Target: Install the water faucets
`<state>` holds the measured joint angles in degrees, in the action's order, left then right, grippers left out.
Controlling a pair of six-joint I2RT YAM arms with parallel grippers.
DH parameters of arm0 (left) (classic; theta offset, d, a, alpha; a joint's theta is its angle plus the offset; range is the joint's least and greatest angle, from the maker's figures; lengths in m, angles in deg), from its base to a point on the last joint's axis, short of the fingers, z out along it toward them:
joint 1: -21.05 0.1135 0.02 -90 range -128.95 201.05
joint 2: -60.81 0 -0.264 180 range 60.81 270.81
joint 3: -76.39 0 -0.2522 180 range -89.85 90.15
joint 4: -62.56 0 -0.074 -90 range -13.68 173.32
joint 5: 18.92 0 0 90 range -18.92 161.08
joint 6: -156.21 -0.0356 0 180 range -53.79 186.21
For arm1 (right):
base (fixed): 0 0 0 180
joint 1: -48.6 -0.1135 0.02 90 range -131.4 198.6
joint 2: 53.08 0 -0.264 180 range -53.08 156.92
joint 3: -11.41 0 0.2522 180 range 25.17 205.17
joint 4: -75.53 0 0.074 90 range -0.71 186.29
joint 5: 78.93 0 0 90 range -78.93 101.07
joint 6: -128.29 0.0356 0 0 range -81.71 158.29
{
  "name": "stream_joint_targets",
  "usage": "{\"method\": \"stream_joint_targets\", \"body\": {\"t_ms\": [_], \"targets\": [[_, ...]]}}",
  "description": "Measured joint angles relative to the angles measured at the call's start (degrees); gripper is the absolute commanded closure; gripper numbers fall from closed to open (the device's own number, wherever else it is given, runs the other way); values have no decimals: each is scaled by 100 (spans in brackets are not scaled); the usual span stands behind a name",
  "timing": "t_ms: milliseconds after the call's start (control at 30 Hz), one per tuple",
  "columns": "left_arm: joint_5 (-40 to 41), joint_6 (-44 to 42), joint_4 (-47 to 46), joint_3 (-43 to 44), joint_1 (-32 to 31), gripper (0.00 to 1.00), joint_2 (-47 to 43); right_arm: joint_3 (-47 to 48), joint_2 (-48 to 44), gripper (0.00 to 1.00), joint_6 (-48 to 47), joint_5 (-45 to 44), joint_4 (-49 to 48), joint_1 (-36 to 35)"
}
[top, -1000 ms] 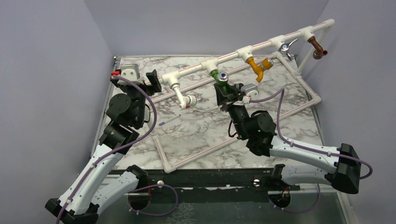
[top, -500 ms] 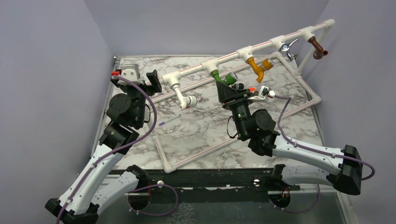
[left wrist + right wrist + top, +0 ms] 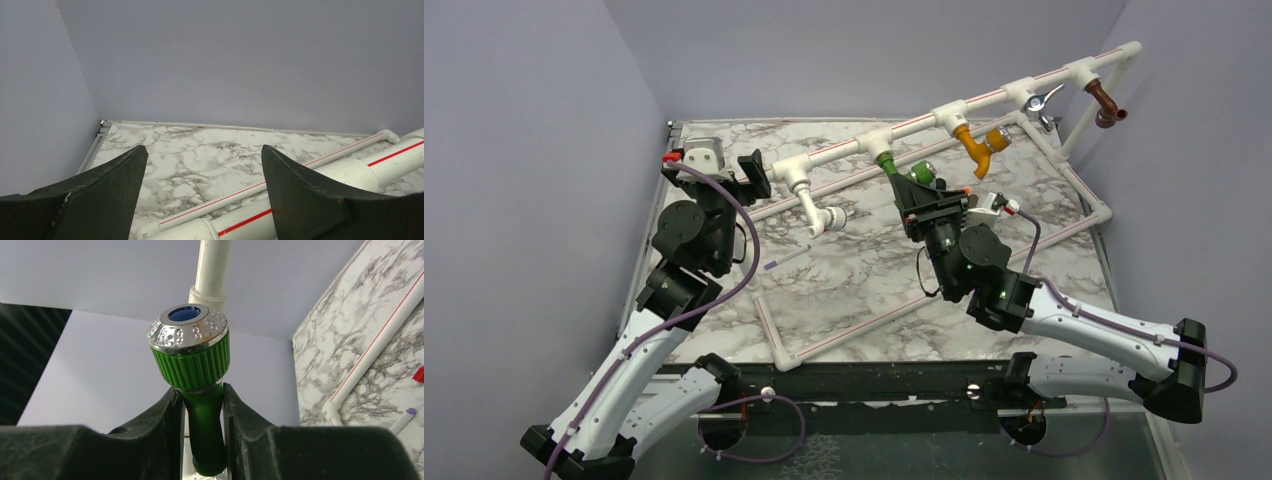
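Note:
The green water faucet [image 3: 902, 170] with its round silver knob [image 3: 924, 172] hangs from a tee of the white red-striped pipe frame [image 3: 994, 97]. My right gripper [image 3: 913, 188] is shut on its neck. In the right wrist view the green neck [image 3: 204, 415] is pinched between both black fingers [image 3: 167, 415], with the knob [image 3: 189, 327] just above them. White [image 3: 816, 208], yellow [image 3: 979, 143], chrome [image 3: 1036, 102] and brown [image 3: 1106, 103] faucets hang from other tees. My left gripper [image 3: 716, 168] stands open beside the frame's left end, holding nothing; the striped pipe [image 3: 310, 202] shows low between its fingers.
A thin white stick with a purple tip [image 3: 784, 260] lies on the marble table inside the frame's floor loop [image 3: 874, 318]. Purple walls close in the left, back and right. A dark rail [image 3: 874, 380] runs along the near edge.
My right wrist has rolled, and the arm's elbow shifted slightly right. The green faucet turned with it, so its knob now points right instead of up at the camera. The left arm held still.

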<state>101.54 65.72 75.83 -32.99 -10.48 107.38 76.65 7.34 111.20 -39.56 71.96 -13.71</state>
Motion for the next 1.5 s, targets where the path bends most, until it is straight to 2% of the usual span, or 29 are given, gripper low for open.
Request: {"method": "stream_joint_targets", "body": {"t_ms": [200,400,667,800,900,1167,1500], "targets": [[-17,7,0,0,0,15,2,24,-15,100,721,7,219,0],[-17,4,-2,0,0,15,7,98,-15,98,922,17,402,0],[-17,7,-4,0,0,15,9,138,-22,64,876,15,483,0],[-15,7,-4,0,4,15,9,109,-79,44,852,7,549,0],[-15,7,-7,0,4,15,13,13,-216,35,815,0,647,0],[-15,7,-9,0,7,15,15,-186,-573,28,476,11,645,0],[-15,4,-9,0,7,15,15,-188,-981,27,-909,210,719,0]]}}
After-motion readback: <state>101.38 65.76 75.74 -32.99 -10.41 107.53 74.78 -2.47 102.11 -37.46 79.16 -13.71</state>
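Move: The right fingers already hold the green faucet by its body, its middle about 1 cm ahead of them; its white tee is some 6 cm ahead and 3 cm left. The white faucet lies about 13 cm left and 4 cm back, the orange faucet some 13 cm right and 5 cm ahead, both near hand height. From the idle left hand, the green faucet is about 28 cm right, 2 cm back and slightly below. After a slight roll, the right fingers open off the green faucet and draw right and back about 4 cm. ##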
